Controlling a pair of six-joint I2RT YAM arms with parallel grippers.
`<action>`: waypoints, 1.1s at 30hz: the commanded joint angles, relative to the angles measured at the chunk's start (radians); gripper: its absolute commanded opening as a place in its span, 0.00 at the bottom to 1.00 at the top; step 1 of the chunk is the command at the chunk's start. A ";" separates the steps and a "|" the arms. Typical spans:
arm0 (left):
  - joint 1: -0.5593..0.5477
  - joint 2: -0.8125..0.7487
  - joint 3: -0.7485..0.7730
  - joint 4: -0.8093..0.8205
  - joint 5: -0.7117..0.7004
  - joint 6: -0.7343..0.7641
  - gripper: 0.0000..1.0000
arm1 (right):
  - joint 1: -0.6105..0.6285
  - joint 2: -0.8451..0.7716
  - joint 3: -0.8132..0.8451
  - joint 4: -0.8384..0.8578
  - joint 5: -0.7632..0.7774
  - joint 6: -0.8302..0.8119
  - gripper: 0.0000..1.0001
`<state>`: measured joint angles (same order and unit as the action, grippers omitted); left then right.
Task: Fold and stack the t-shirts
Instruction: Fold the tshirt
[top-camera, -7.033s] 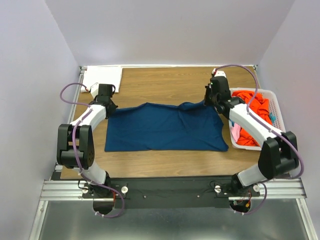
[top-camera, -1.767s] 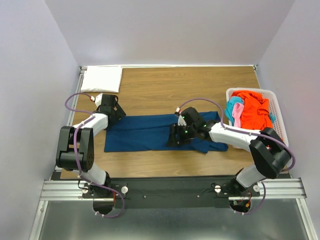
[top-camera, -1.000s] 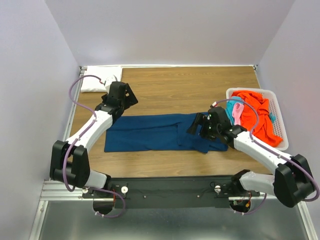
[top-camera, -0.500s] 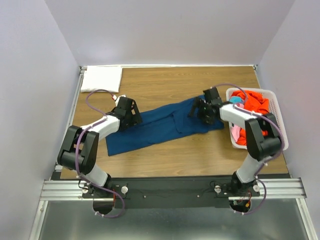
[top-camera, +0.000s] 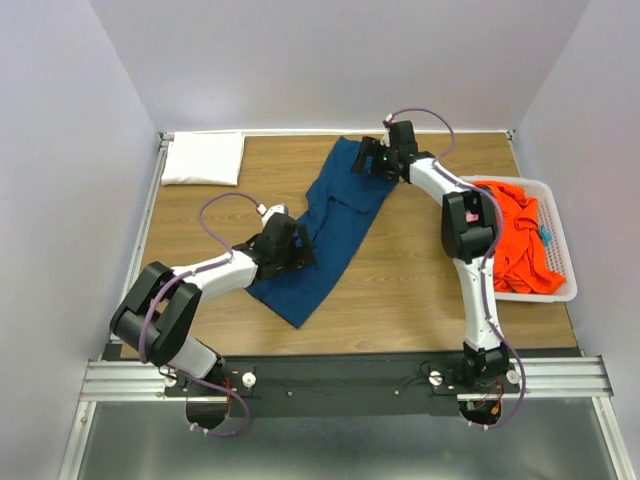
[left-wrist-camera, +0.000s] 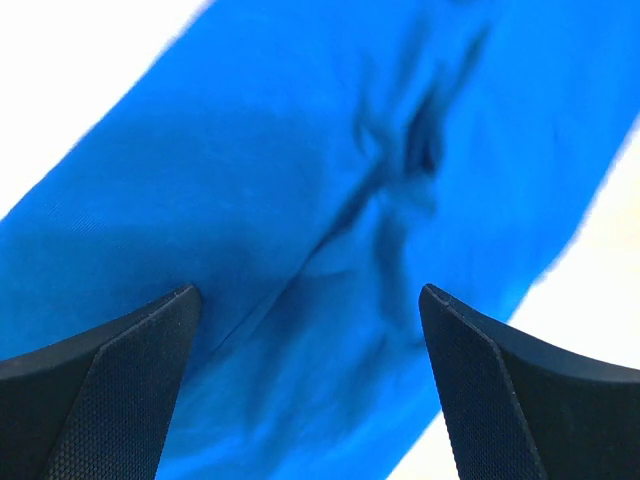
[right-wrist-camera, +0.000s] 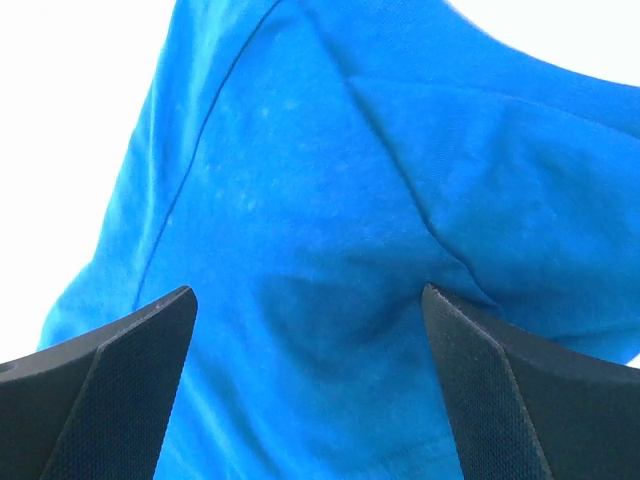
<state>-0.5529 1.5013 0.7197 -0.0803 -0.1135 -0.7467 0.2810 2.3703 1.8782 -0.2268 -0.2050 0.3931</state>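
Note:
A navy blue t-shirt (top-camera: 342, 218), folded into a long strip, lies diagonally on the wooden table (top-camera: 440, 290), from the far middle down toward the near left. My left gripper (top-camera: 297, 246) hovers over its lower half, jaws wide apart; the left wrist view shows blue cloth (left-wrist-camera: 300, 200) beneath the left gripper (left-wrist-camera: 308, 292). My right gripper (top-camera: 369, 163) is stretched out over the shirt's far end, also open, with creased cloth (right-wrist-camera: 330, 200) under the right gripper (right-wrist-camera: 309, 290). A folded white t-shirt (top-camera: 203, 158) lies at the far left corner. Orange t-shirts (top-camera: 515, 235) fill the basket.
The white slatted basket (top-camera: 562, 290) stands at the right edge, with a bit of teal cloth (top-camera: 543, 232) showing in it. Pale grey walls close in the table on three sides. The arm bases sit on the rail at the near edge.
The navy shirt has swung from lying across the table to a diagonal, its right end carried to the far middle. The right arm reached far back; the left gripper moved right and nearer.

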 joint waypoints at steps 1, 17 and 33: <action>-0.093 0.005 -0.071 -0.087 0.087 -0.160 0.98 | 0.001 0.202 0.185 -0.123 -0.053 -0.039 1.00; -0.380 0.050 0.006 -0.042 0.054 -0.307 0.98 | 0.038 0.428 0.595 -0.121 -0.120 0.047 1.00; -0.369 -0.328 0.026 -0.421 -0.289 -0.315 0.98 | 0.038 -0.215 0.126 -0.121 0.041 -0.106 1.00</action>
<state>-0.9455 1.2282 0.8234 -0.3935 -0.3332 -1.0420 0.3130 2.3260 2.1693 -0.3435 -0.2455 0.3069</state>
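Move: The t-shirt, folded into a strip, lies slantwise under both my hands. Its middle is about 6 cm ahead and 3 cm right of my left hand, and roughly 20 cm back and 10 cm left of my right hand; its surface is just under both. From my left hand, the strip's near end lies some 15 cm back and 7 cm left, the white cloth some 27 cm ahead and 24 cm left. The laundry basket is about 22 cm back and 33 cm right of my right hand. I keep both open hands on the t-shirt and swing its strip counter-clockwise between them: my left hand drags the near half right and back, about 12 cm and 9 cm, while my right slides the far half some 8 cm forward and 6 cm left. Then I raise both clear, the left about 8 cm while easing back left, the right about 12 cm while drawing back and slightly right; fingers stay open. ##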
